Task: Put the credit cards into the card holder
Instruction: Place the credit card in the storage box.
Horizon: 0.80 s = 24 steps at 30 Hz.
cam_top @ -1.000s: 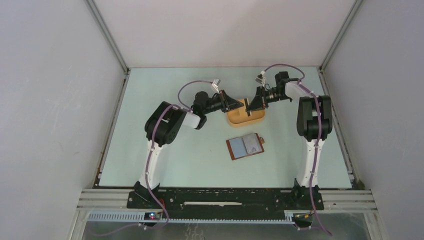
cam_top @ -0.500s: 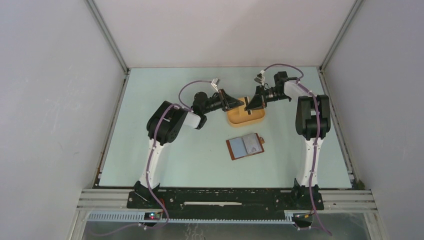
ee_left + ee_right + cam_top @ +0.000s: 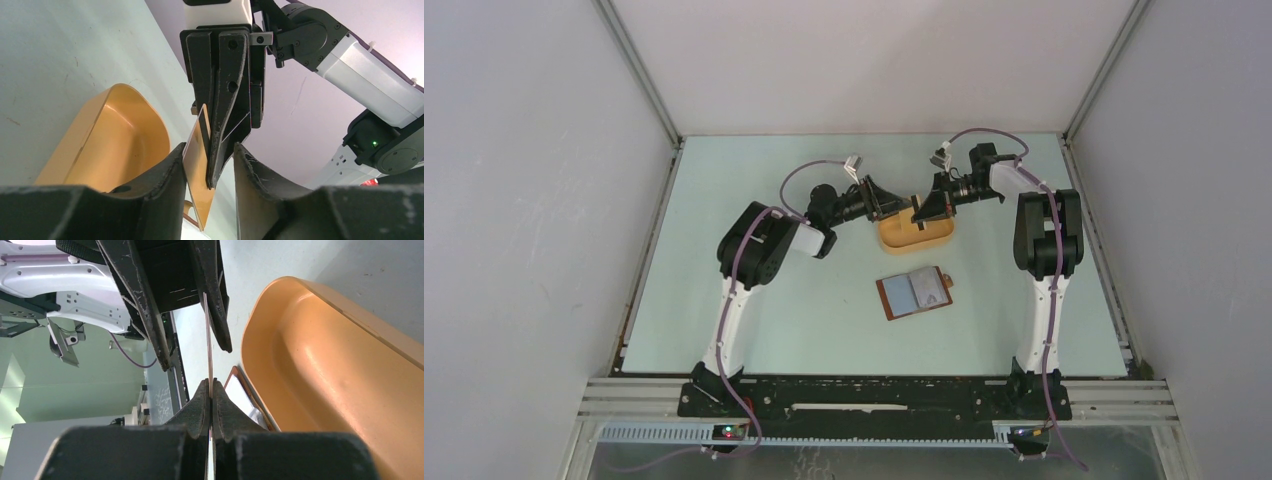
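Above the orange tray [image 3: 916, 236] my two grippers meet tip to tip. My right gripper [image 3: 210, 383] is shut on one of the credit cards [image 3: 208, 335], seen edge-on in the right wrist view as a thin pale line. In the left wrist view that card [image 3: 201, 167] stands between the spread fingers of my open left gripper [image 3: 208, 148], leaning against the left finger and mirroring the tray's orange. The card holder [image 3: 914, 292] lies open on the table nearer the arm bases, a pale card showing in its pockets.
The tray's hollow [image 3: 325, 370] lies right beneath both grippers, and its inside shows no cards. The pale green table [image 3: 754, 320] is walled on three sides by grey panels [image 3: 544, 200]. The holder's edge [image 3: 243, 396] shows just below the tray.
My left gripper, shut a second ago, has opened and let go of the card. My right gripper has closed fully on it. Both arms stay over the tray.
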Each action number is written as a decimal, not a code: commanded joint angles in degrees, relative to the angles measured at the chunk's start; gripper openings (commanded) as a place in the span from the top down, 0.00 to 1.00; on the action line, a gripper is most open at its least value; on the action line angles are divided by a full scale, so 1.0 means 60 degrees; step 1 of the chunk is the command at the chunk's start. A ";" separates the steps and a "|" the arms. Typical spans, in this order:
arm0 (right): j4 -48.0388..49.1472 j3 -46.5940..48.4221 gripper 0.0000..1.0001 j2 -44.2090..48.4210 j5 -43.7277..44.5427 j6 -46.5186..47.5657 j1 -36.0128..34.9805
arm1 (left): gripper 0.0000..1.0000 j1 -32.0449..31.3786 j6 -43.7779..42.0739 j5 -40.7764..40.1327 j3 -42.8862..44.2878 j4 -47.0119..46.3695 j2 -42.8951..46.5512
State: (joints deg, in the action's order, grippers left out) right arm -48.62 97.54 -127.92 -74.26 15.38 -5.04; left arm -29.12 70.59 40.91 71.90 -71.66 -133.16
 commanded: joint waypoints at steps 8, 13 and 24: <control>0.0236 0.0066 1.00 0.0450 0.0201 -0.0320 -0.0112 | 0.82 -0.0075 0.0144 0.0358 0.0486 -0.0497 -0.0072; -0.0116 0.0075 0.85 0.0507 -0.0196 0.0153 0.0003 | 0.98 0.0042 0.0591 0.0572 0.0493 -0.1255 -0.0182; -0.0390 0.0192 0.65 0.0503 -0.0425 0.0299 0.0156 | 1.00 0.0152 0.0716 0.0622 0.0530 -0.1412 -0.0273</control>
State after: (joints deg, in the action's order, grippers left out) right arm -50.57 97.54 -127.92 -75.64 16.34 -4.56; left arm -28.56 74.11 42.85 71.90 -75.90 -134.23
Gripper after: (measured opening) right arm 0.311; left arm 0.011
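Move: The credit card, on edge in my shut right fingertips, stands between my open left fingers, its middle about 1 cm right of my left hand point and 1 cm back, and from my right hand 1 cm ahead and 1 cm left. The storage box lies some 10 cm below my left hand, 3 cm right and 4 cm back. The open card holder is about 20 cm back from my left hand, 3 cm right and 13 cm below. I pass the card across between my hands: my left hand sinks about 1 cm as its fingers close on the card, then rises a little over 1 cm with it. My right hand stays almost in place, still pinching until the left fingers are nearly shut, then opens to about a third and lets the card go. ##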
